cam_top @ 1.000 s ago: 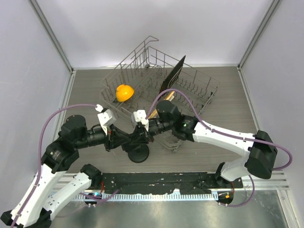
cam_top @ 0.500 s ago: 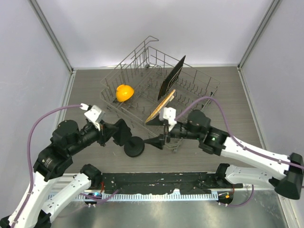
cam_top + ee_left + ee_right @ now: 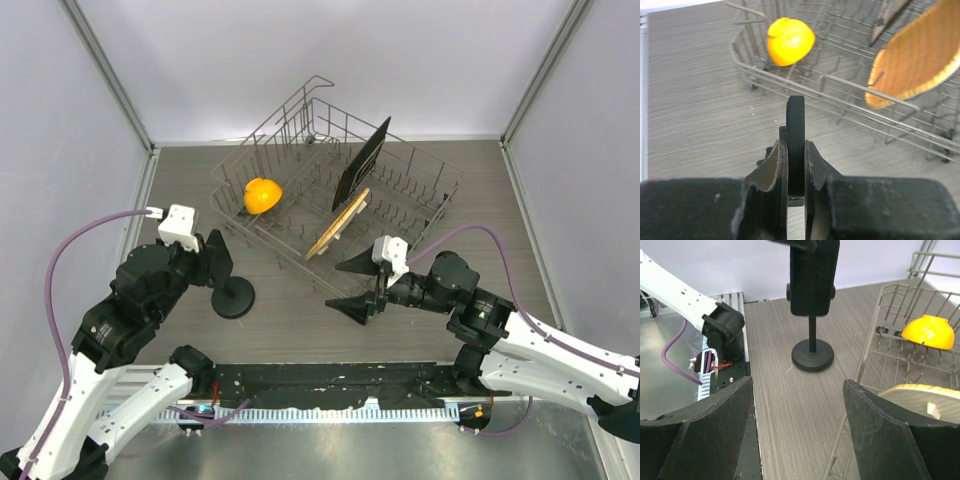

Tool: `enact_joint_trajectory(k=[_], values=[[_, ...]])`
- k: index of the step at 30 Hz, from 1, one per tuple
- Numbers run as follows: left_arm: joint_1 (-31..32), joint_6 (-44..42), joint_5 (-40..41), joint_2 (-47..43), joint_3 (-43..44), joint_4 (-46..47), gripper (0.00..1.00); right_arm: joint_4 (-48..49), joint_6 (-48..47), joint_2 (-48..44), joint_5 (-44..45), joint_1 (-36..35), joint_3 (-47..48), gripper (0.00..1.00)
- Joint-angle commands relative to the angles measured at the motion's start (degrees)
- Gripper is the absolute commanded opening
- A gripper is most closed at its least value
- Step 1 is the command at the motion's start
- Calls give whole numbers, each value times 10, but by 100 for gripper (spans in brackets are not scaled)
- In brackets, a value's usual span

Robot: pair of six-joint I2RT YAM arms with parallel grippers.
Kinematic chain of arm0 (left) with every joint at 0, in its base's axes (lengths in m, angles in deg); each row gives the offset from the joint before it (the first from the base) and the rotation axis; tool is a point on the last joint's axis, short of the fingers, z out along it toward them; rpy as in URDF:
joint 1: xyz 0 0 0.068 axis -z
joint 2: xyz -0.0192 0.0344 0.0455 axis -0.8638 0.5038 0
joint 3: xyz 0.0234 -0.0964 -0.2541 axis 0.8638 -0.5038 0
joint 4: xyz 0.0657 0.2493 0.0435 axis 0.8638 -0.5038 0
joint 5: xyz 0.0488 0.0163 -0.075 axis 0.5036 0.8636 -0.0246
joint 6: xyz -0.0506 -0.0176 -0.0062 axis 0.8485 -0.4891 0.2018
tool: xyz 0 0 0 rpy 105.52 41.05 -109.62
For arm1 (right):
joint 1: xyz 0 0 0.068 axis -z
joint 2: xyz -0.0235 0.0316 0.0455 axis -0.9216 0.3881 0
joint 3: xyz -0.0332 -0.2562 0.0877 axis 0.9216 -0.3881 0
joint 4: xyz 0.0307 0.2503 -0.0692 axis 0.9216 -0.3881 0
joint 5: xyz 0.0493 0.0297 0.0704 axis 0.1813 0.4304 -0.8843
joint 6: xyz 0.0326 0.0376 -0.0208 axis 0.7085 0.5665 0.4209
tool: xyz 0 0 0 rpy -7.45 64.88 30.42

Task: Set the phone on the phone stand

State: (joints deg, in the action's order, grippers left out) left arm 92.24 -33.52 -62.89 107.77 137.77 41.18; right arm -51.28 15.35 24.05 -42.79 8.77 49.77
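Note:
The phone stand (image 3: 812,354) rests on the table on its round disc base (image 3: 232,298). Its thin pole rises to a clip. The phone (image 3: 813,277), a black slab, stands upright in that clip with the clip's tabs at its sides. My left gripper (image 3: 218,268) is over the stand and shut on the phone's top edge. The left wrist view shows the phone (image 3: 795,125) edge-on between the closed fingers of the left gripper (image 3: 795,145). My right gripper (image 3: 348,287) is open and holds nothing. It stays apart from the stand, to the stand's right, and the right gripper (image 3: 797,385) faces the stand.
A grey wire dish rack (image 3: 430,180) fills the back middle. It holds an orange round object (image 3: 262,194), a tan woven piece (image 3: 338,224) and an upright black board (image 3: 362,160). The rack's near rim (image 3: 870,360) is close to my right fingers.
The right gripper has opened, let go and pulled back to the right. The left arm has drawn back to the left, and the stand with the phone now stands further left.

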Motion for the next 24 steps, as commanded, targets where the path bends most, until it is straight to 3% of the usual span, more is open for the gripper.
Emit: enact_joint_trajectory(k=[1, 10, 15, 24], values=[[-1, -8, 177, 13, 43, 75, 0, -15, 9, -21, 18, -2, -5, 78], [-1, 3, 395, 2, 40, 54, 0, -6, 37, -42, 3, -3, -22, 78], [-1, 82, 535, 28, 69, -38, 0, -7, 48, -44, -4, -3, -22, 78], [-2, 232, 616, 41, 94, -169, 0, -13, 58, -56, -11, -3, -20, 78]])
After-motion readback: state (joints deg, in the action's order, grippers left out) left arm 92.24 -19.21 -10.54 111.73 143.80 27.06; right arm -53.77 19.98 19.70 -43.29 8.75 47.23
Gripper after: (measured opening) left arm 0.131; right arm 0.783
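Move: Straight beneath the left hand hangs the phone stand, its base about 20 cm down. The phone, already on its head, is in the left fingers, its middle about 3 cm below them. The yellow bowl lies some 24 cm ahead and 7 cm to the left hand's right; the wooden board about 18 cm ahead and 23 cm right, both roughly 15 cm lower. From the right hand, the phone is about 27 cm left and 6 cm ahead. Swinging to its left by about 15 cm, the left hand carries the phone and its stand away from the open right gripper and towards the left wall, rising some 3 cm. The wrist turns about 50 degrees counter-clockwise and rolls a little, left side up; the fingers keep their pinch on the phone. ##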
